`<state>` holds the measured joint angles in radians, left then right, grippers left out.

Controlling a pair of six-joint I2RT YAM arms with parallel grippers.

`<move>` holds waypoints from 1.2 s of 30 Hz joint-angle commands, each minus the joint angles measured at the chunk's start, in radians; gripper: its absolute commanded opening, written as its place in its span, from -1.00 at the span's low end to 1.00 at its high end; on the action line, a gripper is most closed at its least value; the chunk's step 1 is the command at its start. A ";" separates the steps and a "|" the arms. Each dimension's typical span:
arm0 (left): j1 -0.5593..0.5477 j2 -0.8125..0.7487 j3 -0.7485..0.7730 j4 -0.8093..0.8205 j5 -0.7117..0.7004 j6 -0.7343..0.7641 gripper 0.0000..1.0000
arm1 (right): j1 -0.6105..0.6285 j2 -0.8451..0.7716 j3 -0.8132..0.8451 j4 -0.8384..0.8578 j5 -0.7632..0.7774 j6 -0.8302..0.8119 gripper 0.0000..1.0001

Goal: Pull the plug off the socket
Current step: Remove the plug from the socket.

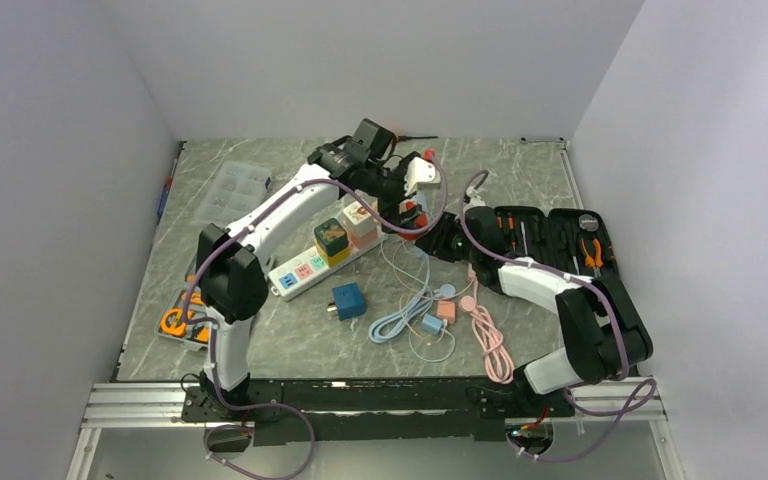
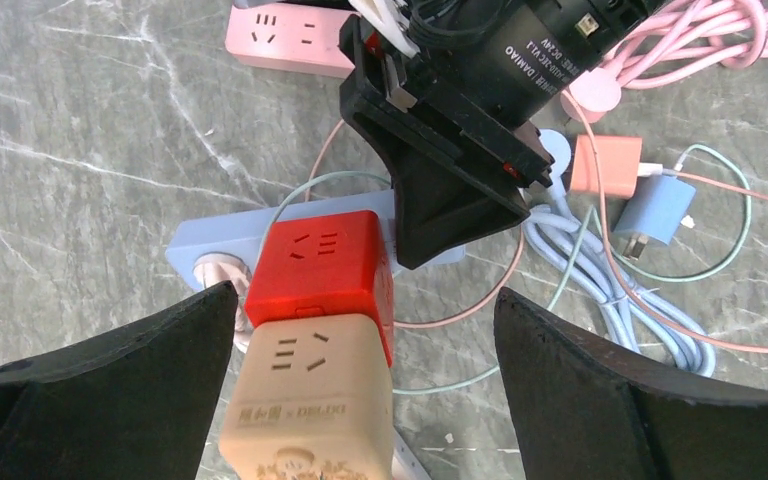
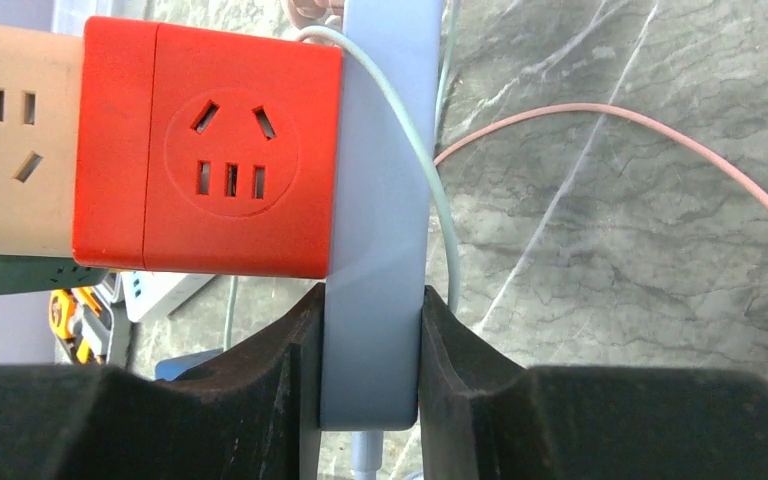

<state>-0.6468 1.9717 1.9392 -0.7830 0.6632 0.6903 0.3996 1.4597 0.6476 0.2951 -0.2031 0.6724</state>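
Observation:
A red cube plug (image 2: 325,270) (image 3: 220,150) (image 1: 412,212) sits in the face of a light blue socket strip (image 3: 380,200) (image 2: 215,245). On the red plug's outer end is a beige cube adapter (image 2: 310,400) (image 3: 15,140). My right gripper (image 3: 370,370) (image 1: 432,234) is shut on the end of the blue strip, one finger pressed on each flat side. My left gripper (image 2: 360,400) (image 1: 407,192) is open wide, straddling the beige cube. Its left finger (image 2: 90,390) is close to the cube and its right finger (image 2: 640,390) stands well apart.
A white power strip (image 1: 305,265) carries a green cube (image 1: 330,238) and a pale cube (image 1: 360,218). A blue cube (image 1: 348,300) lies loose. Coiled cables (image 1: 430,315) with pink (image 2: 605,165) and blue (image 2: 660,215) chargers lie in front. An open tool case (image 1: 550,235) is at right.

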 commanded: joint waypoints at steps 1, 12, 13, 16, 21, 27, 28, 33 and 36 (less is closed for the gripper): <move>-0.012 0.037 0.088 -0.001 -0.063 0.026 0.99 | -0.039 -0.101 0.026 0.211 -0.086 -0.017 -1.00; -0.010 0.063 0.132 -0.007 -0.069 0.040 0.99 | -0.163 -0.132 -0.040 0.360 -0.285 0.132 -1.00; -0.009 0.062 0.133 -0.009 -0.069 0.040 0.99 | -0.168 -0.128 -0.045 0.385 -0.300 0.149 -1.00; -0.010 0.061 0.137 -0.017 -0.053 0.037 0.99 | -0.177 -0.109 -0.047 0.447 -0.335 0.196 -1.00; -0.015 0.113 0.205 -0.079 -0.012 -0.006 0.99 | -0.180 -0.089 -0.040 0.504 -0.358 0.231 -1.00; -0.027 0.177 0.237 -0.117 0.005 -0.034 0.99 | -0.177 -0.144 -0.044 0.430 -0.292 0.154 -1.00; -0.030 0.190 0.253 -0.133 0.008 -0.034 0.99 | -0.177 -0.151 -0.043 0.421 -0.286 0.146 -1.00; -0.059 0.206 0.278 -0.180 -0.031 0.003 0.99 | -0.178 -0.161 -0.025 0.422 -0.268 0.135 -1.00; -0.064 0.209 0.283 -0.176 -0.084 0.010 0.99 | -0.171 -0.175 -0.012 0.406 -0.261 0.122 -1.00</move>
<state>-0.6891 2.1887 2.1719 -0.9298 0.6064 0.6804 0.2256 1.3911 0.5587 0.4259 -0.4419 0.7879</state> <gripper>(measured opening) 0.994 0.338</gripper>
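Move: The plug, a beige-and-red double block, sits on the blue strip socket that the right gripper already holds. It lies about 7 cm below the left hand and 2 cm ahead, level sideways. From the left hand, the white-topped cube stands roughly 9 cm left, 1 cm back and 14 cm down; the green cube some 15 cm left, 4 cm back and equally low. From the right hand, the plug lies about 4 cm ahead, 6 cm left and 3 cm up. Bring the wide-open left gripper slightly forward and right above the plug, pause, then lower it about 4 cm, easing right and tipping the fingers slightly steeper, so they straddle the beige end without closing. Meanwhile keep the right grip on the blue socket, draw it about 3 cm right and as much up, and roll its left side up some 15 degrees, presenting the plug. ##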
